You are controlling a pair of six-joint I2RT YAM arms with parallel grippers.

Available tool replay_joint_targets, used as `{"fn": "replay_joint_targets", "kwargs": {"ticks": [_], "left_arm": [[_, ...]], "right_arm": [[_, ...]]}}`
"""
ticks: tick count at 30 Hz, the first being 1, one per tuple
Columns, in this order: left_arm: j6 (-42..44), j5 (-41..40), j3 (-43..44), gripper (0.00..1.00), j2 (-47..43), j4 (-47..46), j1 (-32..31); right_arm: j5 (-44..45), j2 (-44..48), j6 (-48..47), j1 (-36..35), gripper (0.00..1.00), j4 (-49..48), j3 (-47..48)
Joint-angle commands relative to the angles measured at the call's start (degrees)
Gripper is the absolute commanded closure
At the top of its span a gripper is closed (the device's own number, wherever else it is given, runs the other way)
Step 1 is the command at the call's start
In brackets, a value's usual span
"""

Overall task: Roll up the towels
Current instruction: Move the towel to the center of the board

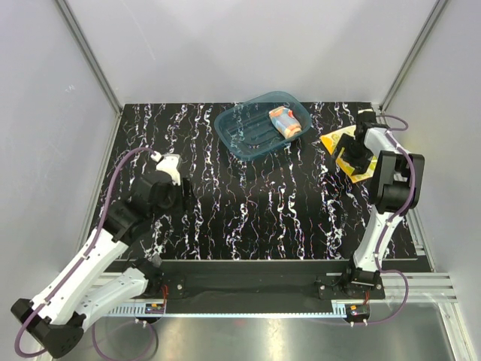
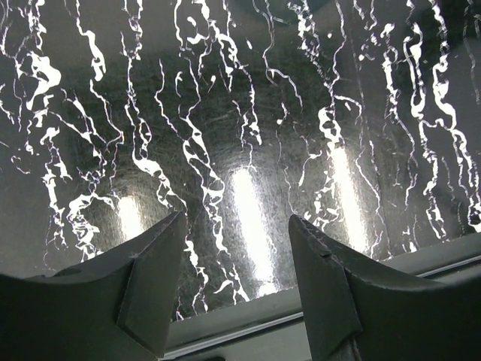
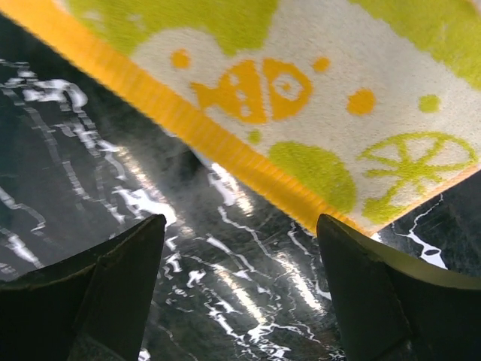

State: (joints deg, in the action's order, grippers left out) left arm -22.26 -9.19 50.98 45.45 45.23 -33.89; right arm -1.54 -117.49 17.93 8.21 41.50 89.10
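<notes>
A bright yellow towel [image 1: 335,141] with pale green-white shapes lies flat at the table's far right. In the right wrist view this towel [image 3: 316,98] fills the top, its orange hem just ahead of the fingertips. My right gripper [image 1: 352,159] hovers over it, and its jaws [image 3: 240,226] stand open over bare table with nothing between them. The other towel [image 1: 284,120], light blue with orange, lies rolled inside the teal tub [image 1: 239,134]. My left gripper [image 1: 164,160] is at the left side of the table, far from both towels, open and empty [image 2: 237,222].
The teal translucent tub sits at the back centre. The black marbled tabletop [image 1: 248,203] is bounded by grey walls behind and at both sides. A metal rail [image 1: 248,301] runs along the near edge by the arm bases.
</notes>
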Motion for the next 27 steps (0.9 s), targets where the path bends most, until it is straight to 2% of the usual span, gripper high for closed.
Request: {"fn": "replay_joint_targets", "kwargs": {"ticks": [1,7,10,13,14,17,18,21,25,27], "left_arm": [[0.99,1.1,-0.09,0.38,-1.68,-2.96,0.14],[0.99,1.19,0.0,0.38,-1.77,-2.78,0.14],[0.99,1.11,0.0,0.38,-1.94,-3.04,0.05],[0.99,1.1,-0.09,0.38,-2.03,-3.04,0.05],[0.99,1.1,-0.09,0.38,-2.03,-2.96,0.14],[1.08,1.11,-0.01,0.38,-2.03,-2.96,0.14],[1.08,1.1,0.0,0.38,-2.03,-2.96,0.05],[1.08,1.1,0.0,0.38,-2.12,-2.96,0.14],[0.99,0.84,0.0,0.38,-2.38,-2.96,0.14],[0.99,0.84,0.0,0.38,-2.56,-2.96,0.14]], "right_arm": [[4.0,-1.24,0.7,0.14,0.11,2.1,0.28],[6.72,-3.62,-0.18,0.14,0.11,2.27,1.51],[5.5,-5.29,-0.09,0.14,0.16,2.45,0.99],[4.36,-5.55,-0.09,0.14,0.3,1.66,-0.33],[4.01,-5.82,-0.35,0.14,0.47,1.83,-0.59],[3.22,-5.99,-0.36,0.14,0.68,2.01,-1.3],[2.51,-6.08,-0.53,0.14,0.8,2.18,-1.47],[-1.44,-6.08,-0.71,-0.29,0.94,2.28,-2.17],[-4.86,-4.77,-0.88,-3.28,1.0,2.19,-4.19],[-6.28,-3.19,-0.97,-5.74,1.0,2.36,-6.2]]}}
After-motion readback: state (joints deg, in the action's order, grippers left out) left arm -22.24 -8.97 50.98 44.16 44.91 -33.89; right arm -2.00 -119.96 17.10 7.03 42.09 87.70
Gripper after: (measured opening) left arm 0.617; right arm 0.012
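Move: Just to the right of the wide-open right hand, about 3 cm over, 1 cm back and 3 cm below, lies the spot on the yellow towel's near edge beside its corner; the towel's middle is roughly 9 cm ahead and 9 cm right. The rolled towel sits some 24 cm left and 13 cm ahead, in the basket, whose middle is about 32 cm left and 12 cm ahead. From the left hand that edge spot lies about 57 cm right, 21 cm ahead and 18 cm below. Sinking about 2.5 cm while easing a little back and to the right, the right hand comes down on the yellow towel's near edge beside the corner. Its fingers close fully from wide open and pinch the edge; then the hand starts dragging it left, close to 3 cm and quickening, at the same low height. ##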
